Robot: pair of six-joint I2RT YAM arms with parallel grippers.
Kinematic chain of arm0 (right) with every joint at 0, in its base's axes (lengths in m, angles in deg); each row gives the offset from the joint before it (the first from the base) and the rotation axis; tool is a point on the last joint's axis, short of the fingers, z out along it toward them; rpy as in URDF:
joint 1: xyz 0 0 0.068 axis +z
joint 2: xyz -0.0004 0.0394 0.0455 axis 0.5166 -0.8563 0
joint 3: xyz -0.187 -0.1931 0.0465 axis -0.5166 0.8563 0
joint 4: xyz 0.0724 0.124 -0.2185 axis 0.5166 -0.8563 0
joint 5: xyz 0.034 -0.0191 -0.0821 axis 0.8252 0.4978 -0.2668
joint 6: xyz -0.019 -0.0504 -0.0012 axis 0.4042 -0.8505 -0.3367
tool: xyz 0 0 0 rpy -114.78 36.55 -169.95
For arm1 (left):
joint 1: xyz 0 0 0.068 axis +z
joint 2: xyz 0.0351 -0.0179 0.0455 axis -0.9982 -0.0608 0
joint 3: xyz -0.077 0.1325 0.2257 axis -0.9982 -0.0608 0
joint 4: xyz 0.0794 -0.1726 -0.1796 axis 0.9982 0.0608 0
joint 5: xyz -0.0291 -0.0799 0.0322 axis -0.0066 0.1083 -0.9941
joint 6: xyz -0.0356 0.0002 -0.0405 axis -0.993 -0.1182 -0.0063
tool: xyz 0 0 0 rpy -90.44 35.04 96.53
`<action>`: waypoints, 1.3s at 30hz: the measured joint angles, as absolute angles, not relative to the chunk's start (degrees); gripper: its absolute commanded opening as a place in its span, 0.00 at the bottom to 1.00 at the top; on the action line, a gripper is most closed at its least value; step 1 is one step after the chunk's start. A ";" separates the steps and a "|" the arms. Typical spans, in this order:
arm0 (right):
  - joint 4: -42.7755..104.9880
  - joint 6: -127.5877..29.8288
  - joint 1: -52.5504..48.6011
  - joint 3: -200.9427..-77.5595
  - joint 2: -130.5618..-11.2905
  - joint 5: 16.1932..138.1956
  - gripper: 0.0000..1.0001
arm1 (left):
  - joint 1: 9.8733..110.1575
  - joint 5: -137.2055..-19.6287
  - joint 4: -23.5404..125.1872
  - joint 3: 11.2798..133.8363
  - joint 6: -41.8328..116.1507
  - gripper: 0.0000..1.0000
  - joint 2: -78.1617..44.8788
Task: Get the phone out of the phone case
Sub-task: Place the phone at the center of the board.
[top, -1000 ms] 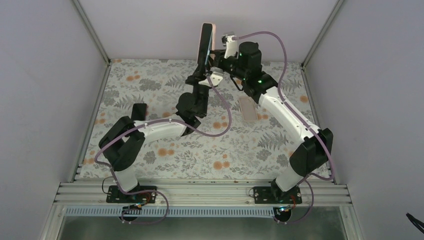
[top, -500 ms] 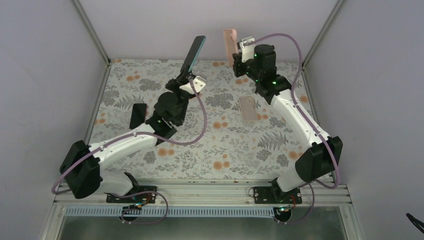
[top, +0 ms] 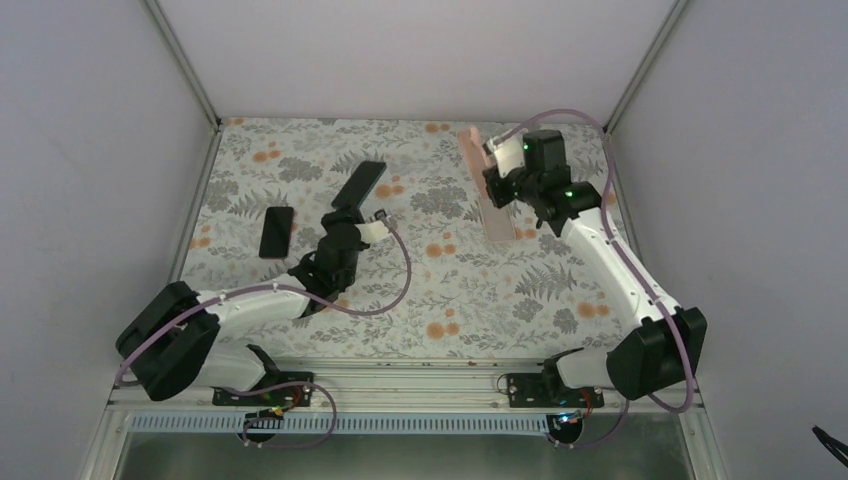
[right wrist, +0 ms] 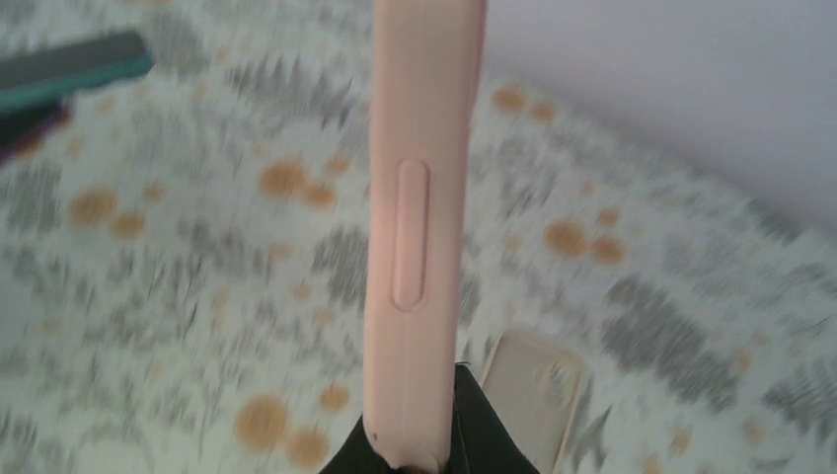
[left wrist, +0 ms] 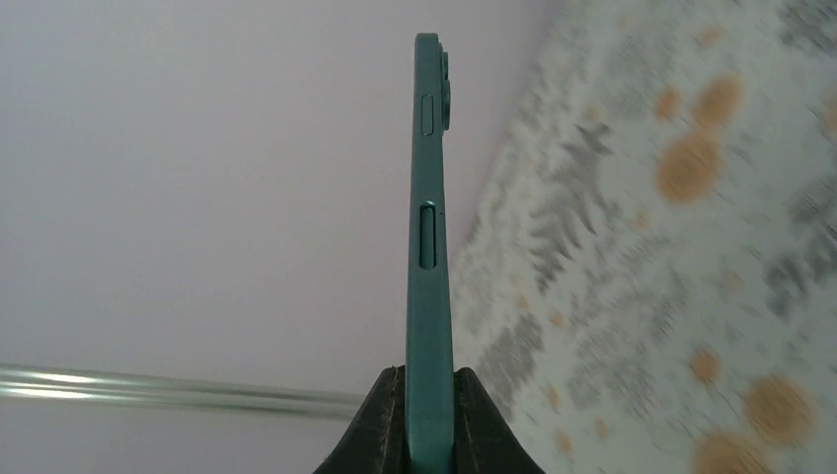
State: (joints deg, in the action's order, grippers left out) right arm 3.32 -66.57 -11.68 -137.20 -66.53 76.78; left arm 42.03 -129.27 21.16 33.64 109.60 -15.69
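Note:
My left gripper (top: 347, 211) is shut on the lower end of the phone (top: 362, 182), a slim dark slab tilted up over the left middle of the mat. In the left wrist view the phone (left wrist: 431, 247) shows edge-on, teal-sided, pinched between the fingers (left wrist: 380, 434). My right gripper (top: 490, 186) is shut on the pale pink phone case (top: 472, 150), held on edge above the far right of the mat. In the right wrist view the phone case (right wrist: 419, 217) rises from the gripper (right wrist: 424, 456), and the phone (right wrist: 69, 67) shows apart at the upper left.
A second black phone (top: 276, 231) lies flat at the mat's left. A second pale case (top: 497, 222) lies on the mat just under the right gripper; it also shows in the right wrist view (right wrist: 528, 390). Grey walls close in the back and both sides.
The phone and the pink case were together a second ago and are now apart. The left arm has dropped down-left with the phone. The right arm has moved right and down with the case.

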 measured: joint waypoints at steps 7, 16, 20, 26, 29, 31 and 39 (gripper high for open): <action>-9.07 -72.47 -12.14 -128.76 -69.46 86.28 0.03 | 42.07 -129.66 15.78 25.56 111.83 0.02 -23.52; -19.43 -82.61 -11.94 -124.26 -81.20 98.09 0.04 | 42.48 -129.44 4.52 21.84 114.67 0.02 -34.88; -20.44 -84.71 -11.62 -124.39 -89.46 98.52 0.04 | 42.48 -128.00 4.13 21.86 114.12 0.03 -36.94; -21.75 -85.98 -12.32 -125.70 -92.56 99.29 0.15 | 42.42 -125.35 6.73 21.93 112.33 0.18 -38.01; -21.38 -86.30 -12.25 -125.70 -93.11 98.44 0.27 | 42.24 -122.14 11.37 22.06 111.11 0.29 -38.01; -21.07 -86.44 -11.90 -125.46 -94.20 97.45 0.39 | 42.03 -120.06 15.45 22.23 110.32 0.38 -38.01; -23.80 -88.12 -11.51 -124.46 -91.45 93.45 1.00 | 41.26 -110.60 32.50 29.64 104.68 0.81 -32.26</action>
State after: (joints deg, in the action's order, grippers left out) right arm -23.80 -88.12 -11.51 -124.46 -91.45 93.45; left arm 41.26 -110.60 32.50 29.64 104.68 -32.26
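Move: The left hand, holding the phone, has its laying spot on bare board about 4 cm ahead, 3 cm right and 21 cm below; the first phone lies some 20 cm to the hand's left, 4 cm ahead. The right hand, holding the pink case, has its spot about 12 cm back, 3 cm left and 28 cm below, while the pale case already on the board is roughly 5 cm ahead and 6 cm to this hand's right. Both hands bring their pieces down to the board together: the right swings the pink case down about 26 cm and back 15 cm, tipping its fingers steeply down and turning counter-clockwise, away from the pale case, then spreads its fingers wide to let go. The left sinks the phone nearly 20 cm and draws back a little, its fingers tipping down some 30 degrees, then opens to let go and edges 4 cm right as it starts to rise. ##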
